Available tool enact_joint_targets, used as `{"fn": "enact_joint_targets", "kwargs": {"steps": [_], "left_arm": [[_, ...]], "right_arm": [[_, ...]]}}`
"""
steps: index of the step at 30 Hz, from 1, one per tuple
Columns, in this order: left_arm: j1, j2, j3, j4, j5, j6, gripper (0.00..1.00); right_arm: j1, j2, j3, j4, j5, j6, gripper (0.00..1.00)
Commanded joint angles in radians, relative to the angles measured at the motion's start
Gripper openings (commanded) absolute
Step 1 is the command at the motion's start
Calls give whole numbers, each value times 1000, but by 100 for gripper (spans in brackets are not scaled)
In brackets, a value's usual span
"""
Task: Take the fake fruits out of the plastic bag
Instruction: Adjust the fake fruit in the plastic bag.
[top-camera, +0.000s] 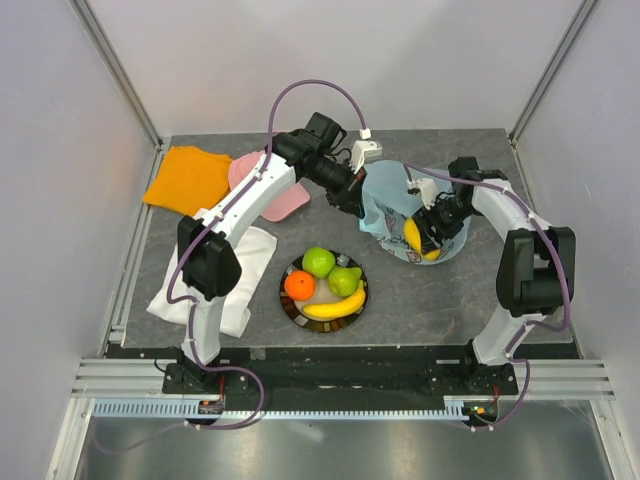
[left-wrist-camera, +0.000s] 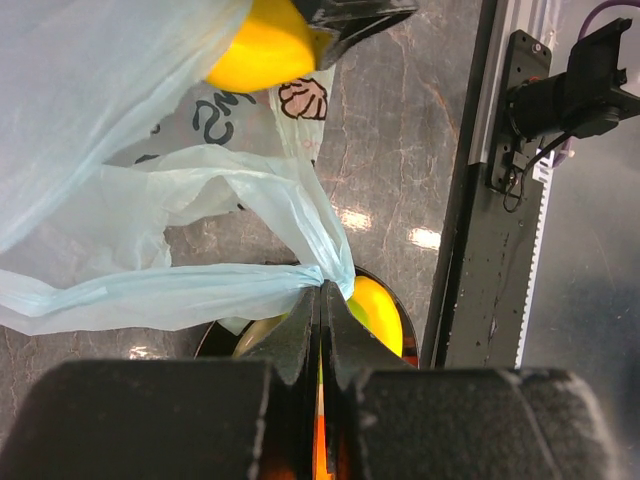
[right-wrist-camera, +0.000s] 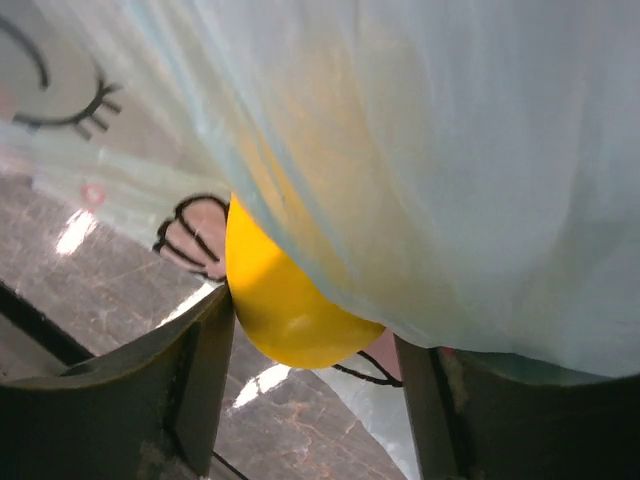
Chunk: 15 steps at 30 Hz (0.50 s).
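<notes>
The light-blue plastic bag (top-camera: 385, 195) hangs lifted at the back right of the table. My left gripper (top-camera: 355, 208) is shut on a bunched strip of its edge (left-wrist-camera: 322, 285) and holds it up. My right gripper (top-camera: 425, 240) reaches into the bag's mouth and is open around a yellow oval fruit (top-camera: 412, 238). In the right wrist view this fruit (right-wrist-camera: 280, 300) sits between the fingers, pressed against the left one, and the bag (right-wrist-camera: 450, 150) drapes over its top. On the dark plate (top-camera: 290, 308) lie a green apple (top-camera: 318, 261), a pear (top-camera: 345, 280), an orange (top-camera: 299, 285) and a banana (top-camera: 335, 307).
A white folded cloth (top-camera: 220, 280) lies left of the plate under the left arm. An orange cloth (top-camera: 188, 178) and a pink item (top-camera: 262, 180) lie at the back left. Metal rails run along the near edge.
</notes>
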Motion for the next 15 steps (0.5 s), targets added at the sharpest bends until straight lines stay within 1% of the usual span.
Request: {"fn": "enact_joint_targets", "kwargs": {"steps": [1,2,3,6,7,9,12,13,15], "left_arm": [[-1,-11,11,12,36,10,2],[-1,-11,14,12,38,10,2],[-1,-10,16,12,39,9,2],[0,-11,16,12,38,9,1],[0,-13,17,14,39,10,2],[0,-11,17,12,41,9,2],[0,-10,17,12,44,7,2],[0,-7,17,14,45,7,2],[0,-5,20,12,50,4,2]], "right_arm": [[7,95,39,56,75,56,78],[4,126,52,53,92,73,85],[4,132,61,45,115,91,98],[2,91,104,-25,134,94,98],[1,68,114,-69,131,73,98],[-1,-10,159,-116,123,44,98],[-1,-92,219,-203,76,-36,98],[2,-121,236,-237,27,-68,98],[10,-141,236,-246,-26,-93,98]]}}
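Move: The yellow fruit is between my right fingers, its middle about 2 cm left of them and 1 cm below; the bag's floor lies some 6 cm straight below them. The plate is roughly 25 cm left, 11 cm back and 6 cm down, and its pear about 20 cm left, 9 cm back and 4 cm down. From my left hand, which pinches the bag's edge, the yellow fruit is some 14 cm right, 6 cm back and 15 cm below. I let go of the yellow fruit low in the bag: my right hand sinks about 3.5 cm, easing slightly to the right, while its fingers spread from two-thirds to nearly full width. Then I rise fast, some 8.5 cm, up and away from the fruit with the fingers still wide. My left hand stays put, keeping its pinch on the bag's edge. ##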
